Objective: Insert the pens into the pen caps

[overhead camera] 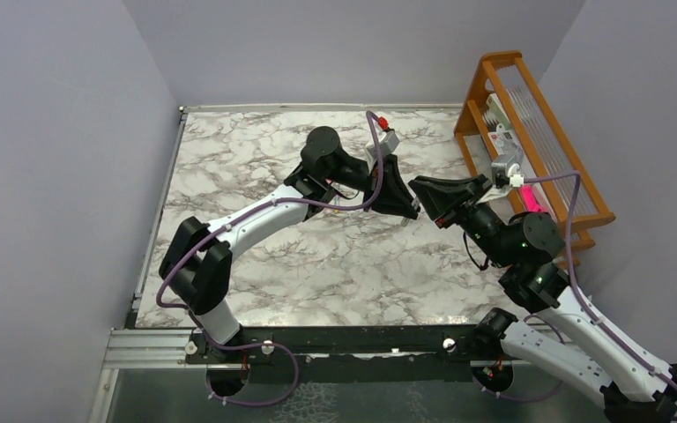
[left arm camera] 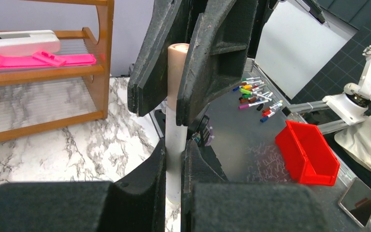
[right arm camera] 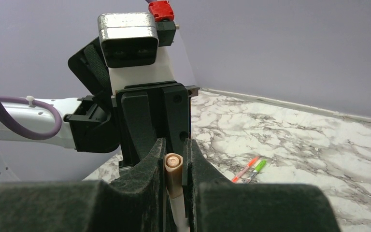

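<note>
My two grippers meet tip to tip above the middle of the table. The left gripper is shut on the whitish-grey barrel of a pen. The right gripper is shut on a tan pen cap. Cap and barrel stand in one line, the cap sitting over the barrel's end. Behind them on the marble lie two more pens side by side, an orange-red pen and one wearing a green cap.
A wooden rack stands at the table's right edge, holding a pink item and a white box. Beyond the table's near edge are a red bin and several loose markers.
</note>
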`<state>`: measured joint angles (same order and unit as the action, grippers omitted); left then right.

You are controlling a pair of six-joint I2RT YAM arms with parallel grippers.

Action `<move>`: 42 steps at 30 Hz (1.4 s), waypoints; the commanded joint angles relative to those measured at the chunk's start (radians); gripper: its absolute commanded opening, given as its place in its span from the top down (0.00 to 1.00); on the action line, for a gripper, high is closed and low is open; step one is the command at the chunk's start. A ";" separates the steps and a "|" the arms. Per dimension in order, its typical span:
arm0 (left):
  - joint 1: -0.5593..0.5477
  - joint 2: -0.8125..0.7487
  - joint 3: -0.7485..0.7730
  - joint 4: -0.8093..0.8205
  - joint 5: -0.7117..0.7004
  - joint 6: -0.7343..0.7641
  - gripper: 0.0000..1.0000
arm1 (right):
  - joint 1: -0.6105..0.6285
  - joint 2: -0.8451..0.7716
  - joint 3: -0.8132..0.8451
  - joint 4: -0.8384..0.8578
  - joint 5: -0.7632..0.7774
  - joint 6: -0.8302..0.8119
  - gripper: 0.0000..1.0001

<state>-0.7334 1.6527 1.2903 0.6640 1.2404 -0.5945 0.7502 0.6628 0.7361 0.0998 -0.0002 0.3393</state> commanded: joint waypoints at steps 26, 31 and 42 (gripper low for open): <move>0.028 -0.012 0.138 0.261 -0.334 -0.050 1.00 | 0.051 -0.033 -0.210 -0.450 -0.314 0.159 0.99; 0.030 -0.052 -0.045 0.260 -0.340 -0.022 1.00 | 0.052 -0.119 -0.166 -0.377 -0.189 0.179 0.86; 0.093 -0.029 -0.272 0.262 -0.424 -0.033 1.00 | 0.052 -0.197 -0.128 -0.483 0.200 0.225 0.58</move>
<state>-0.6540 1.6215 1.0519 0.8581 0.9390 -0.6334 0.7979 0.5076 0.6273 -0.2615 0.0978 0.5240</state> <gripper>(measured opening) 0.087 0.418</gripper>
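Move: The beige cap is already on the upright white pen, in the right fingers, some 6 cm straight above the left hand, which grips the pen low down. From the right hand, the white pen's middle is about 5 cm straight below. The orange pen lies on the table roughly 25 cm ahead of the left hand, 18 cm to its left and 34 cm below, with the green pen beside it, 3 cm nearer the hand's side. Still pinched at both ends, the cap and white pen go down together about 2 cm, the right hand seeming to bear down on the cap. Then the right fingers open off the cap, and the right hand drops some 8 cm and a little back, tipping down about 20 degrees. The left hand keeps its grip and carries the pen about 6 cm forward and slightly down, turning some 20 degrees counter-clockwise. ##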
